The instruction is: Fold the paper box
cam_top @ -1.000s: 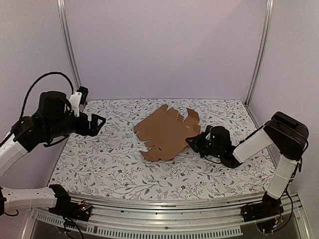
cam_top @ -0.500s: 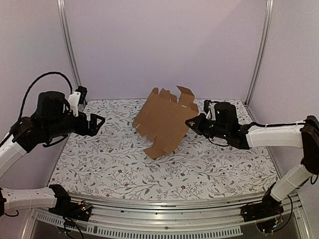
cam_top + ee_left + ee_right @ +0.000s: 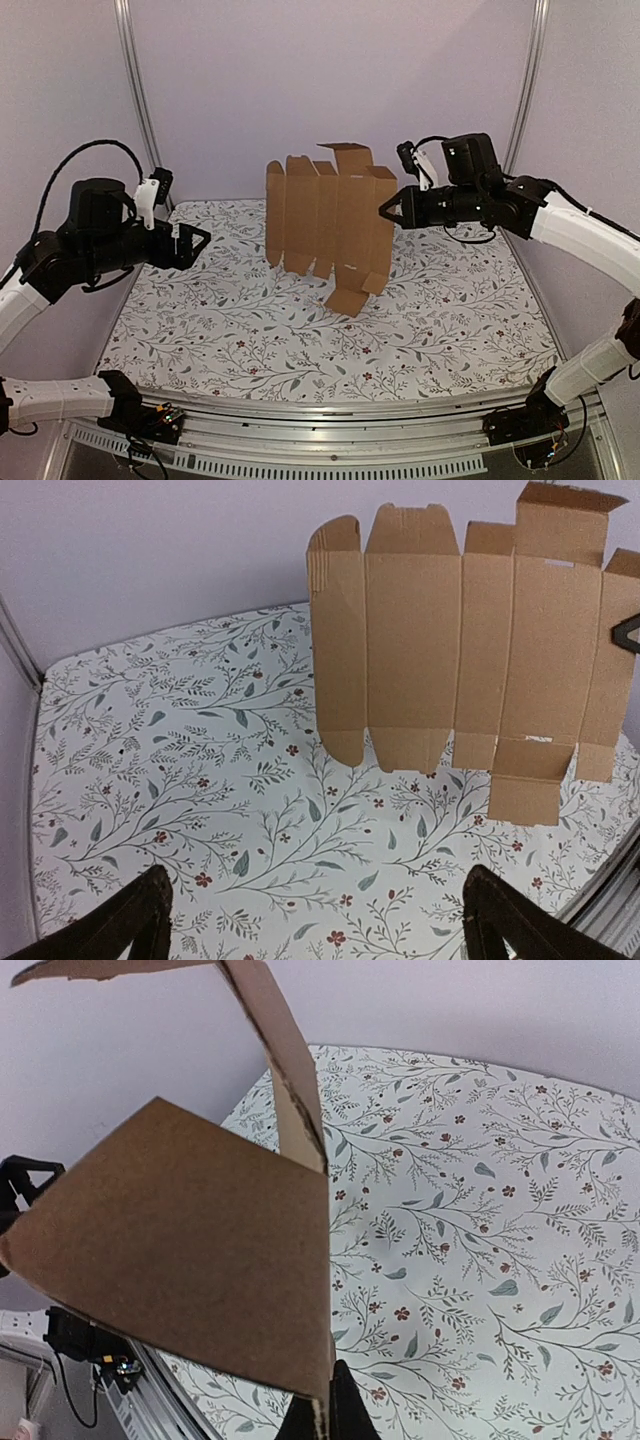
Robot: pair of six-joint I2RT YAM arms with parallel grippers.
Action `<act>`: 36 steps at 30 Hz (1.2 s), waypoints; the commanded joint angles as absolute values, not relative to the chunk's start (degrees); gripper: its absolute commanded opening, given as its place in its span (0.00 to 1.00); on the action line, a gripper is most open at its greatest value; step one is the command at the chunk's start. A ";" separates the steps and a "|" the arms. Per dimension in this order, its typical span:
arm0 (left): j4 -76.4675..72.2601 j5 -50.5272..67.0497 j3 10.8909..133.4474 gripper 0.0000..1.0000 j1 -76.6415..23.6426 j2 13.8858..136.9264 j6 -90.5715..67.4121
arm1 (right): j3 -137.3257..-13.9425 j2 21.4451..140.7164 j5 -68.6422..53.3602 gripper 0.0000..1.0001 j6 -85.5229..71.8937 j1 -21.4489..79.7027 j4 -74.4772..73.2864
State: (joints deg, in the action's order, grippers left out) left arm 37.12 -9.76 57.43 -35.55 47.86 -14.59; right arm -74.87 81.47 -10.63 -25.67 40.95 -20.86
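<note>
The paper box (image 3: pixel 330 225) is a flat brown die-cut sheet with flaps and tabs. It hangs upright above the middle of the table, its lowest flap close to the cloth. My right gripper (image 3: pixel 385 213) is shut on the sheet's right edge, pinching it between the fingertips (image 3: pixel 345 1415). In the right wrist view the paper box (image 3: pixel 190 1260) fills the left half, with a broad brown panel facing the camera. My left gripper (image 3: pixel 195 243) is open at the left, apart from the sheet and pointing toward it. In the left wrist view the paper box (image 3: pixel 460 640) faces me beyond the wide-apart fingers (image 3: pixel 140 925).
A floral cloth (image 3: pixel 220 330) covers the table. Pale walls and two metal posts (image 3: pixel 135 90) close off the back and sides. A metal rail (image 3: pixel 330 440) runs along the near edge between the arm bases.
My right arm has lifted the sheet off the table and swung it up until it hangs upright. The left arm has hardly moved.
</note>
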 commanded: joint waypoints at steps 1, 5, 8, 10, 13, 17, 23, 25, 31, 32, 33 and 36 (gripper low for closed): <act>39.40 -4.59 63.24 1.00 -34.89 50.56 -14.70 | -86.10 81.66 -12.77 0.00 -9.75 41.33 -43.43; 40.99 -0.65 67.75 0.99 -34.89 53.31 -14.32 | -97.55 86.16 -14.69 0.00 -1.23 41.29 -59.37; 42.05 4.34 70.53 0.99 -35.02 55.09 -13.52 | -104.34 89.41 -13.93 0.00 4.47 41.33 -67.66; 43.05 6.70 72.53 0.99 -35.19 56.37 -13.00 | -108.19 91.25 -15.02 0.00 6.78 41.26 -72.51; 45.15 9.81 75.75 1.00 -36.52 58.65 -11.12 | -113.87 94.20 -16.29 0.00 10.50 41.36 -79.12; 48.94 7.53 79.58 1.00 -39.96 62.31 -9.04 | -116.35 96.79 -18.31 0.00 12.35 41.31 -82.52; 49.63 -0.60 83.14 1.00 -46.68 67.23 -6.25 | -116.28 98.93 -21.27 0.00 12.44 41.48 -83.64; 49.41 -4.13 83.93 1.00 -49.15 68.78 -4.85 | -116.25 99.96 -21.37 0.00 11.98 41.48 -83.39; 46.77 -11.20 84.14 1.00 -54.12 72.28 -0.39 | -115.94 102.39 -19.98 0.00 10.37 41.51 -82.92; 46.37 -11.53 83.98 1.00 -54.78 72.59 -0.05 | -115.84 102.61 -20.00 0.00 9.98 41.49 -82.82; 45.59 -11.90 83.68 0.99 -55.63 72.86 1.73 | -115.58 102.79 -20.20 0.00 9.73 41.57 -82.57; 41.33 -13.05 81.66 0.97 -57.93 73.29 6.17 | -114.62 102.90 -20.56 0.00 8.95 41.72 -81.24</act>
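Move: The paper box is spread open in the right hand's shut fingers by its right-hand panel, its middle about 13 cm to that hand's left, level fore and aft and some 3 cm lower. From the empty left hand, the middle of the paper box lies roughly 28 cm to the right, 7 cm ahead and 3 cm below. Its free left edge is nearer, some 16 cm right of the left hand, about 6 cm ahead and 4 cm lower. The paper box, still pinched by its right-hand panel, is swung round by the right hand, which twists about 30 degrees counter-clockwise and dips its left side while drawing back some 5 cm, first rising, then sinking slightly below its start. The open left hand travels 14 cm right towards the sheet, arching up and partly down again and yawing clockwise, without visibly gripping it. ##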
